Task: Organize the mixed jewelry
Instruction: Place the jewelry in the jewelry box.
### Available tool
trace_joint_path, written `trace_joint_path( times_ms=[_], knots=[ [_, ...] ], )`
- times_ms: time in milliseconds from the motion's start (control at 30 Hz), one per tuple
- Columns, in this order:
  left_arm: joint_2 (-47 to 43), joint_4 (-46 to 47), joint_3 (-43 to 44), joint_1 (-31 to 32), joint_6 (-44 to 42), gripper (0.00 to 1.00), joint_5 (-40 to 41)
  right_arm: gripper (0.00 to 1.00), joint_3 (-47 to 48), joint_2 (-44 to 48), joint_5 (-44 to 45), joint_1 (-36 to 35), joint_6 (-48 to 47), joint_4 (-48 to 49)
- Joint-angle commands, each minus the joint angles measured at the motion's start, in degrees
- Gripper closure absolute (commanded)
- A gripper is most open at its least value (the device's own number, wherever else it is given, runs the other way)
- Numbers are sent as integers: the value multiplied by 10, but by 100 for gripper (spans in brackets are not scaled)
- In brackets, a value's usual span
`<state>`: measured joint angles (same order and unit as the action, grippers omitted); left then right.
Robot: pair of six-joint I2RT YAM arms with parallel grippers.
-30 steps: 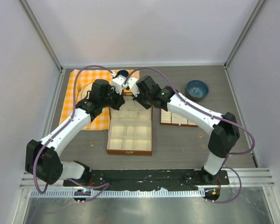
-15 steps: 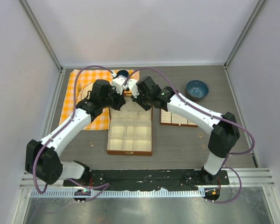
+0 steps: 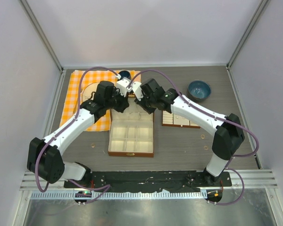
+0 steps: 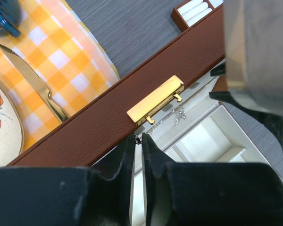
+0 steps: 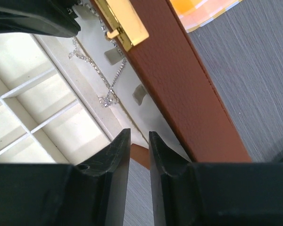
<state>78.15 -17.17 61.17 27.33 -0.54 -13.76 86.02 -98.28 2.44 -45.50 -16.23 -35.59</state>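
Observation:
The brown jewelry box (image 3: pixel 131 151) stands open mid-table, its lid (image 4: pixel 85 122) upright with a gold clasp (image 4: pixel 155 99). A thin silver necklace (image 5: pixel 111 77) hangs inside the lid, its pendant (image 5: pixel 106 100) low. My left gripper (image 4: pixel 138 138) is at the lid's top edge, jaws a thin slit apart, with the chain's dark end pinched between the tips. My right gripper (image 5: pixel 139 134) hovers open over the box's right back corner, holding nothing. Tiny rings (image 3: pixel 93 145) (image 3: pixel 203 137) lie loose on the table.
An orange checked cloth (image 3: pixel 80 101) left of the box carries a plate (image 4: pixel 0 122), a knife (image 4: pixel 42 89) and a dark cup (image 3: pixel 124 74). A ring display tray (image 3: pixel 179 121) lies right of the box. A blue bowl (image 3: pixel 199 89) sits at the back right.
The right jaws have widened. The left jaws went from fully shut to a thin slit, and the left wrist shifted slightly right along the lid.

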Motion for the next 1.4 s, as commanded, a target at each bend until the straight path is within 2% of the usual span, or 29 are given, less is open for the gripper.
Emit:
trace_joint_path(
  times_ms=[0,200,400,667,833,1367],
  knots=[
    [-12,20,1,8,-10,81,0,69,-8,39,-37,-2,-11,18],
    [-32,19,-10,7,-14,62,10,63,-23,45,-65,-11,-22,18],
    [-54,16,-24,8,-19,53,26,60,-41,42,-84,-26,-35,19],
    [-96,12,-47,7,-24,50,41,60,-60,15,-93,-36,-21,43],
    [-110,14,-54,6,-27,50,54,51,-86,-7,-98,-42,5,70],
    [-107,25,-55,1,-22,50,75,51,-136,-16,24,-57,20,135]
  ],
)
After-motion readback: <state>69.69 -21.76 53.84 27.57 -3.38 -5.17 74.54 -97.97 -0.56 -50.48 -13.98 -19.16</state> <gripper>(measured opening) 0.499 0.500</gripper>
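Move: The necklace already lies against the inside of the standing lid, its upper end at the left fingertips; its middle is about 4 cm to the left hand's right, 1 cm back and 5 cm lower. The lid's gold clasp is roughly 3 cm to the left hand's right, 1 cm ahead. From the right hand the necklace is some 7 cm left, 1 cm back and 4 cm lower; the compartment tray's middle lies about 9 cm left, 9 cm back and well below. The necklace is let go at the lid hooks: the left fingers open from nearly shut to half wide, and that hand backs off, then slides left, about 4.5 cm left, 3 cm back and finally a little down. The right hand, parting its fingers farther, draws back, then swings left and sinks towards the necklace's lower end, about 4.5 cm left and 3.5 cm down; contact there can't be seen. ##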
